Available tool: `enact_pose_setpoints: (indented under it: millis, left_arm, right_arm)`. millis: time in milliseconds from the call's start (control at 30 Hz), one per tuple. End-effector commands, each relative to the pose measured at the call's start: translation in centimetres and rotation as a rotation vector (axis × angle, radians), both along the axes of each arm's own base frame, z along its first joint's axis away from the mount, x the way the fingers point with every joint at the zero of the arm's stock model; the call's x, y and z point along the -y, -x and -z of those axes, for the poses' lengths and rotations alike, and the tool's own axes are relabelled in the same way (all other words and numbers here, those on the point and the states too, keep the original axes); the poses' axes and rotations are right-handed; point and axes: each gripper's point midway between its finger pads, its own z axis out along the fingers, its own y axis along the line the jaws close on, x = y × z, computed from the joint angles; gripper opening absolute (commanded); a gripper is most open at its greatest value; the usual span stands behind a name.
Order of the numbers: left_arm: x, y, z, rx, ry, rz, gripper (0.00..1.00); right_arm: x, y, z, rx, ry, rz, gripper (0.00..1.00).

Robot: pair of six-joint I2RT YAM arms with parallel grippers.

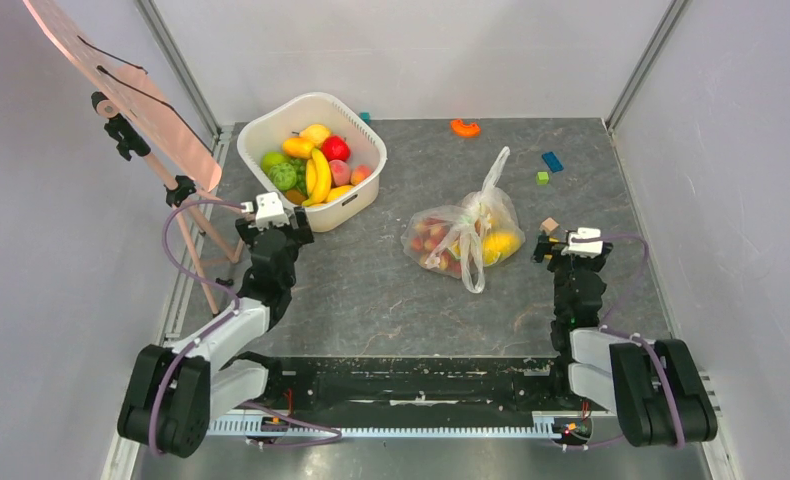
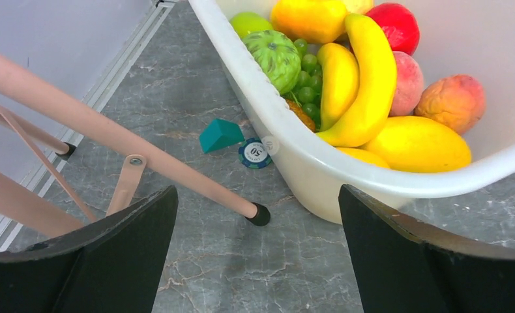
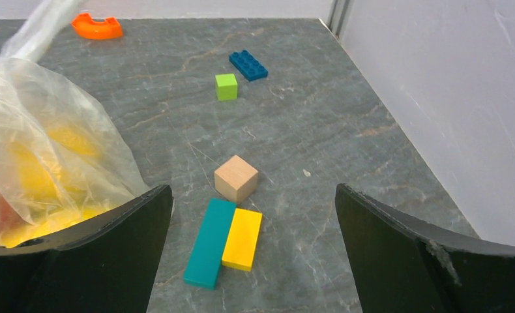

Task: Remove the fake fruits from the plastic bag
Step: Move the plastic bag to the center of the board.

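The clear plastic bag (image 1: 466, 235) lies on the grey table right of centre, one loop handle standing up. Through it I see red grapes (image 1: 433, 238) on its left side and a round yellow fruit (image 1: 501, 243) on its right. My right gripper (image 1: 569, 246) is open and empty, just right of the bag. In the right wrist view the bag (image 3: 40, 130) sits against the left finger, apart from the gap, and the gripper (image 3: 253, 192) is open. My left gripper (image 1: 273, 222) is open and empty by the white tub, far from the bag; it also shows open in the left wrist view (image 2: 256, 195).
The white tub (image 1: 254, 130) holds bananas, green fruit and other fruit. A pink stand's leg (image 2: 260, 214) ends between my left fingers. A teal block (image 2: 220, 135) and a chip (image 2: 254, 153) lie beside the tub. A wooden cube (image 3: 236, 178), teal (image 3: 209, 242) and yellow (image 3: 242, 238) blocks lie under my right gripper.
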Motion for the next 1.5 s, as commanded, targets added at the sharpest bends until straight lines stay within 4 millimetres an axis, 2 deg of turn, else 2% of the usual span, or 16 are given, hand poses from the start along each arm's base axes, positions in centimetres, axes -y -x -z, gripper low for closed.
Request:
enact_pose_setpoints:
  millis: [0, 67, 200, 267, 333, 533, 633, 767, 800, 967, 1033, 1133, 1233, 1367, 1467]
  left_arm:
    - [0.2, 0.9, -0.6, -0.054, 0.062, -0.055, 1.00]
    - [1.3, 1.1, -0.9, -0.072, 0.097, -0.036, 1.00]
    - [5.1, 1.8, -1.8, -0.135, 0.141, 0.053, 1.00]
    - [6.9, 2.1, -2.2, -0.166, 0.183, 0.106, 1.00]
    - [7.8, 2.7, -2.1, -0.220, 0.223, 0.141, 1.00]
    - [10.8, 4.5, -3.0, -0.348, 0.280, 0.306, 1.00]
    - [11.0, 5.1, -3.6, -0.384, 0.307, 0.304, 1.00]
    - [9.3, 5.6, -4.3, -0.417, 0.321, 0.178, 1.00]
    - [9.4, 5.5, -4.6, -0.420, 0.312, 0.193, 1.00]
    - [9.0, 6.0, -5.8, -0.442, 0.293, 0.182, 1.00]
    - [9.4, 6.3, -5.8, -0.459, 0.288, 0.218, 1.00]
    - [10.2, 6.5, -5.4, -0.504, 0.305, 0.272, 1.00]
    - [9.8, 6.2, -4.8, -0.544, 0.301, 0.271, 1.00]
    - [10.5, 6.1, -5.8, -0.492, 0.323, 0.357, 1.00]
    - [11.2, 6.2, -6.7, -0.409, 0.386, 0.396, 1.00]
  right_arm:
    - [1.1, 1.6, 2.7, -0.092, -0.061, 0.077, 0.98]
    - [1.2, 1.7, 2.0, -0.067, -0.081, 0.090, 0.98]
    - [1.6, 2.3, 1.7, -0.050, -0.181, 0.138, 0.98]
    - [1.8, 1.7, 0.8, -0.055, -0.226, 0.164, 0.98]
    - [1.5, 1.5, 1.1, -0.123, -0.238, 0.164, 0.98]
    - [0.6, 0.3, 0.2, -0.314, -0.187, 0.123, 0.98]
    - [0.9, 0.0, -0.4, -0.342, -0.205, 0.152, 0.98]
    - [1.8, -0.2, -1.4, -0.344, -0.265, 0.247, 0.98]
    - [1.9, -0.3, -1.7, -0.345, -0.275, 0.256, 0.98]
    - [-0.8, -1.7, -4.0, -0.317, -0.275, 0.075, 0.98]
    - [-1.2, -1.7, -4.6, -0.291, -0.261, 0.038, 0.98]
    - [-0.6, -1.2, -4.3, -0.289, -0.283, 0.088, 0.98]
    - [-0.4, -0.9, -4.0, -0.315, -0.263, 0.093, 0.98]
    - [-0.2, -0.6, -4.0, -0.315, -0.245, 0.099, 0.98]
    - [-1.4, -1.2, -3.7, -0.342, -0.234, 0.022, 0.98]
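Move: From the left gripper, the plastic bag lies about 37 cm to the right, roughly level with it in reach and 9 cm lower. The fruit basket stands some 17 cm ahead of that gripper and 6 cm to its right. From the right gripper, the bag is about 21 cm to the left, 2 cm ahead and 7 cm lower; the beige block lies some 6 cm ahead and 3 cm left, 12 cm below. Bring the open left gripper about 10 cm to the right towards the plastic bag, drawing it back some 6 cm from the basket and lifting slightly, while tipping its fingers down about 30 degrees. Keep the open right gripper beside the bag, raise it only a little after a small dip back, and pitch its fingers down some 20 degrees, rolling its left side up. ##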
